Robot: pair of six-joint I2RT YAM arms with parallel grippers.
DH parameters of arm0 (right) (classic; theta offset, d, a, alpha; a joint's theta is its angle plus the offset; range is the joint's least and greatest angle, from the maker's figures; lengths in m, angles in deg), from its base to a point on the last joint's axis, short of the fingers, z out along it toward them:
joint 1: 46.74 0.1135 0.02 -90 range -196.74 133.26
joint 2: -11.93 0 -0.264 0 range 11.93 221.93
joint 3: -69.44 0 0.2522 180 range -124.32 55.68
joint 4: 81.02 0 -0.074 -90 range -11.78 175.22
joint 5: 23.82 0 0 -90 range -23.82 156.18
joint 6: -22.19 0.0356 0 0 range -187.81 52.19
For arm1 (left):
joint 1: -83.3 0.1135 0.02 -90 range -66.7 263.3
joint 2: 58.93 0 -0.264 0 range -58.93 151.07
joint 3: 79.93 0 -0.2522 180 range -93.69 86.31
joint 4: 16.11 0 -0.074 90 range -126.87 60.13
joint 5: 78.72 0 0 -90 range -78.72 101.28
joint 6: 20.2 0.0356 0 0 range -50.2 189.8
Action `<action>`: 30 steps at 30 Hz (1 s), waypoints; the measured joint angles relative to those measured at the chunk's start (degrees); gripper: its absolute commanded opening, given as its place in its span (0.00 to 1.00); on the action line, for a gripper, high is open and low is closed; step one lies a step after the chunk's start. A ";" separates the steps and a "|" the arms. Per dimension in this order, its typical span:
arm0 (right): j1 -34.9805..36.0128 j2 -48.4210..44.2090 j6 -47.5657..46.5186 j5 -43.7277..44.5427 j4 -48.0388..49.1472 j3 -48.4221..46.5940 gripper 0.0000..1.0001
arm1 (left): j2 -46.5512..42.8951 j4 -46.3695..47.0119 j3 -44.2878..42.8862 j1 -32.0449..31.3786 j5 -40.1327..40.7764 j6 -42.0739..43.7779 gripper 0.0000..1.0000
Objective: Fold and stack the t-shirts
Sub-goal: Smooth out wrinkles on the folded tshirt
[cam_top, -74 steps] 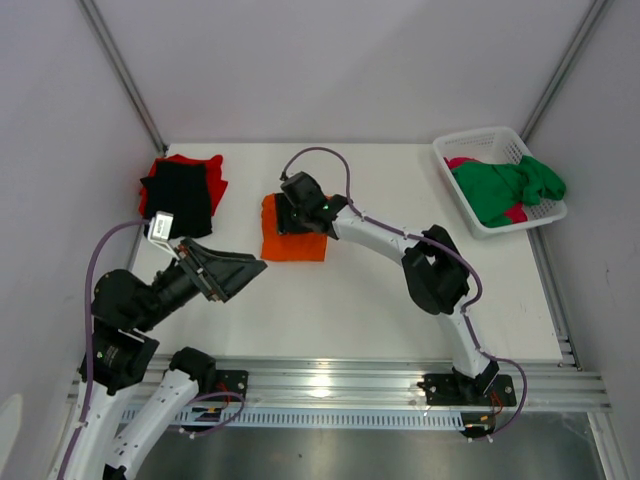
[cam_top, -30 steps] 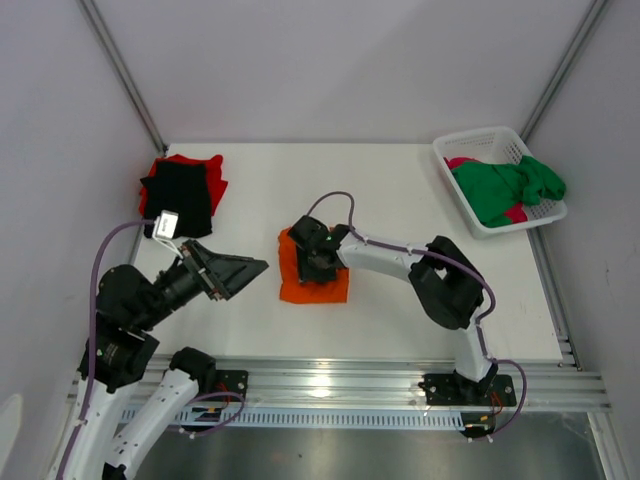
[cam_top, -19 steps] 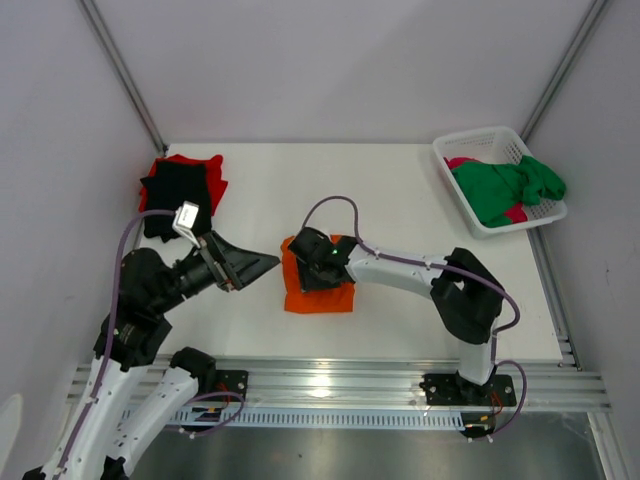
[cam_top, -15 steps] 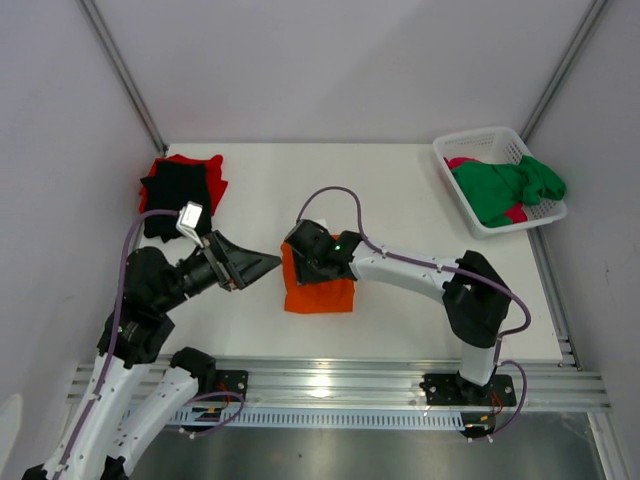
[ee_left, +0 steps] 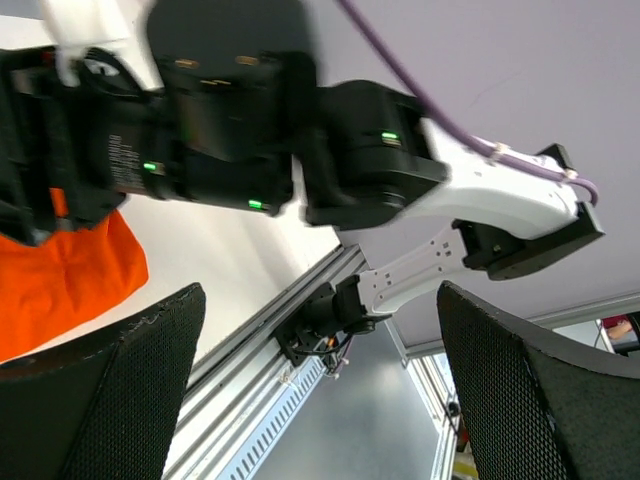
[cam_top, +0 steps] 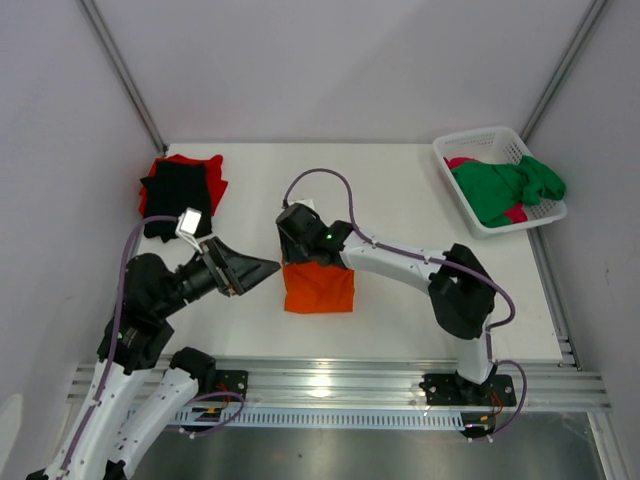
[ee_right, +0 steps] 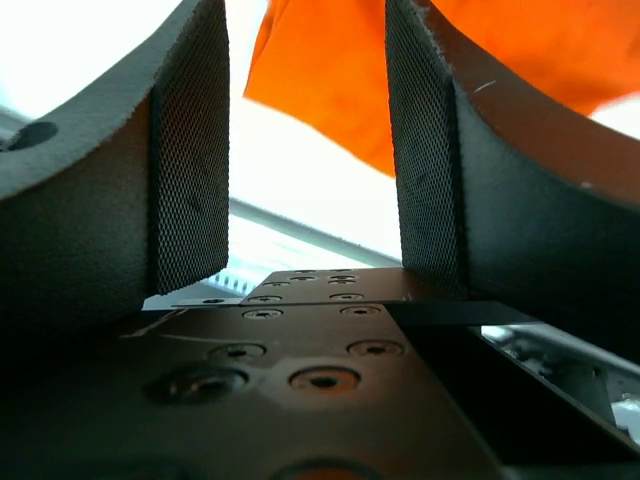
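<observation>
A folded orange t-shirt (cam_top: pixel 320 289) lies near the middle of the table, also in the left wrist view (ee_left: pixel 55 285) and in the right wrist view (ee_right: pixel 330 70). My right gripper (cam_top: pixel 297 252) hangs over its far edge, open, with nothing between the pads (ee_right: pixel 305 35). My left gripper (cam_top: pixel 268 268) stands open just left of the shirt, pointing at it; its fingers (ee_left: pixel 110 390) frame empty air (ee_left: pixel 318 300). At the far left a black t-shirt (cam_top: pixel 175 200) lies on a red t-shirt (cam_top: pixel 207 170). A green t-shirt (cam_top: pixel 510 190) and a pink t-shirt (cam_top: pixel 460 162) are bundled in the basket.
The white lattice basket (cam_top: pixel 480 136) sits at the far right corner. A metal rail (cam_top: pixel 340 380) runs along the near edge, with both arm bases on it. Grey walls close in the left and right sides.
The orange t-shirt was slid toward the near edge under the right gripper, which has since drawn back to its far edge. The left arm moved only a little.
</observation>
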 measured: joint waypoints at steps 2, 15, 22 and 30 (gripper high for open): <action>-0.94 2.40 -0.26 -0.20 1.86 -0.02 0.54 | -0.74 -0.50 0.00 0.00 0.15 0.04 1.00; -4.44 13.81 -1.01 -0.98 4.39 -2.71 0.53 | -4.72 -5.25 0.00 0.00 2.16 0.48 1.00; -4.46 14.19 -1.09 -1.55 5.27 -2.71 0.53 | -4.85 -5.60 0.00 0.00 2.34 0.48 0.99; -4.37 11.65 -1.70 -0.02 7.06 -0.66 0.53 | -4.87 -4.39 1.75 0.00 2.08 0.13 0.99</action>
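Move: Under the half-open right hand lies the far left part of the folded orange t-shirt; the shirt's middle is about 5 cm back, 4 cm to the right and some 12 cm below. The black and red stack stands roughly 28 cm to the right hand's left and 14 cm farther out, the basket of shirts about 48 cm to its right and 19 cm ahead. From the raised left hand, the orange shirt's middle lies some 10 cm ahead, 9 cm right and 30 cm down. Sinking some 9 cm and reaching about 4 cm forward in one quick stroke, the right hand brings its fingertips down to the far left part of the folded orange t-shirt, then all but stops at the cloth. It eases up by about 1 cm at the very end. The fingers stay half open and slanted forward, left and down, with the wrist hardly turning. ##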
